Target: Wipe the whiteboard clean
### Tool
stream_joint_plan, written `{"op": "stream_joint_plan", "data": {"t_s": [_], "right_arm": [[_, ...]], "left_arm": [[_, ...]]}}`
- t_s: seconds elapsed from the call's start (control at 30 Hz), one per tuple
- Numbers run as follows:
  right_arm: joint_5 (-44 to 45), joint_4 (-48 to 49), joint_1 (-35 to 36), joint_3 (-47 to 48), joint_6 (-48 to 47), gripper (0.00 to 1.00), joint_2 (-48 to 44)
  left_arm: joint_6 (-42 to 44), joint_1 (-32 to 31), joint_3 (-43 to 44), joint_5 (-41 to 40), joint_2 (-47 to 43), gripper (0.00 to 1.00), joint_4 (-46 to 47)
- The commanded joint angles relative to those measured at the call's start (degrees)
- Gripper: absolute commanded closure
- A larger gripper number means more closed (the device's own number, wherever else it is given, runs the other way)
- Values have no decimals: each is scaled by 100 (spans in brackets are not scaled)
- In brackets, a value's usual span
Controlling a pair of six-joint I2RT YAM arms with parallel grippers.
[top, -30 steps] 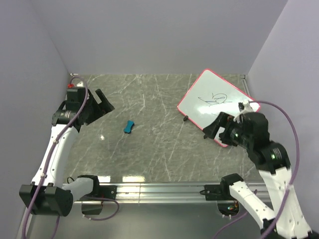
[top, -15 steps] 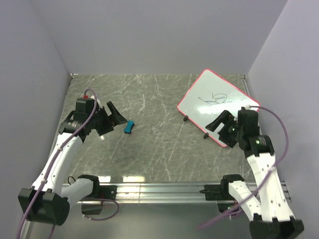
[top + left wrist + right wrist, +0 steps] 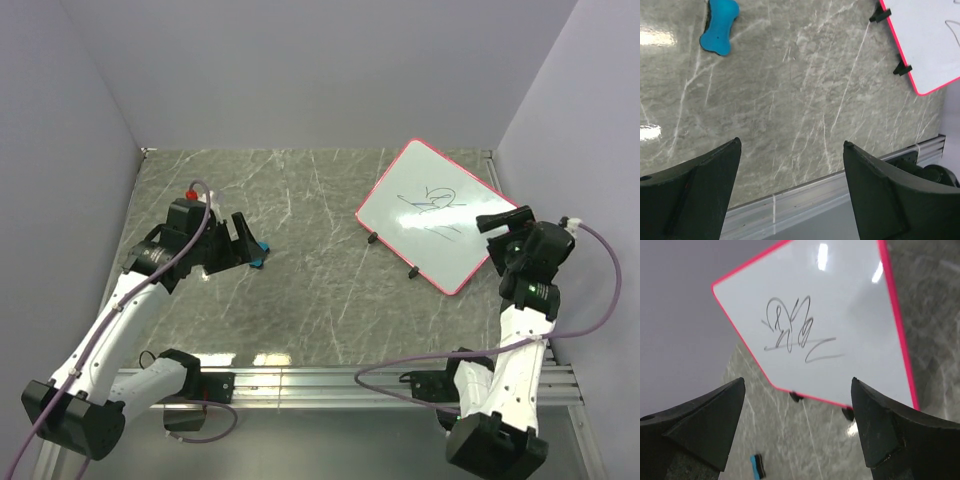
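The whiteboard (image 3: pixel 430 215), pink-framed with a black scribble (image 3: pixel 430 205), lies slanted at the table's back right. It also shows in the right wrist view as the whiteboard (image 3: pixel 840 315) with its scribble (image 3: pixel 795 332). My right gripper (image 3: pixel 497 238) hovers open by the board's right edge, holding nothing. A small blue eraser (image 3: pixel 259 254) lies left of centre, partly hidden by my left gripper (image 3: pixel 245 245), which is open high above the table. The left wrist view has the eraser (image 3: pixel 720 32) ahead of the open left gripper (image 3: pixel 792 143) and the whiteboard (image 3: pixel 930 40) at top right. The eraser (image 3: pixel 757 466) shows far beyond the right gripper (image 3: pixel 798 381).
The grey marble table (image 3: pixel 310 290) is boxed in by lilac walls on the left, back and right. An aluminium rail (image 3: pixel 330 380) with both arm bases runs along the near edge, and the rail (image 3: pixel 790 200) shows low in the left wrist view. The board's black feet (image 3: pixel 902 69) stick out.
My left arm has swung right and down towards the eraser, its jaws narrowing slightly. My right arm has drawn back from over the board's near corner to its right edge.
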Motion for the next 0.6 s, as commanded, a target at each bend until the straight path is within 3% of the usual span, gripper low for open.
{"op": "stream_joint_plan", "data": {"t_s": [0.0,0.3,0.57], "right_arm": [[-161,949,-491,-246,-80,7,0],[-1172,2953,-1573,-888,254,6,756],[-1875,3578,-1864,-993,-229,6,1432]], "left_arm": [[138,-167,155,-98,0,13,17],[138,-264,6,8,-122,14,254],[419,-264,-171,-54,-175,14,395]]}}
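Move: The whiteboard's middle lies about 18 cm ahead of the right hand, 2 cm to its left and 22 cm below. At the same depth, the near clip is level with that hand and some 11 cm left; the far clip is about 10 cm ahead and 21 cm left. From the left hand, the blue eraser sits roughly 9 cm straight ahead, 20 cm below; the whiteboard's middle is some 23 cm ahead, 49 cm right. Swing the open, empty right gripper about 8.5 cm to the right, out towards the whiteboard's right-hand corner, easing forward and down some 3 cm each on the way and tipping its fingers up about 10 degrees. Keep clear of the board. Hold the open left gripper nearly in place, short of the eraser and above the table. ##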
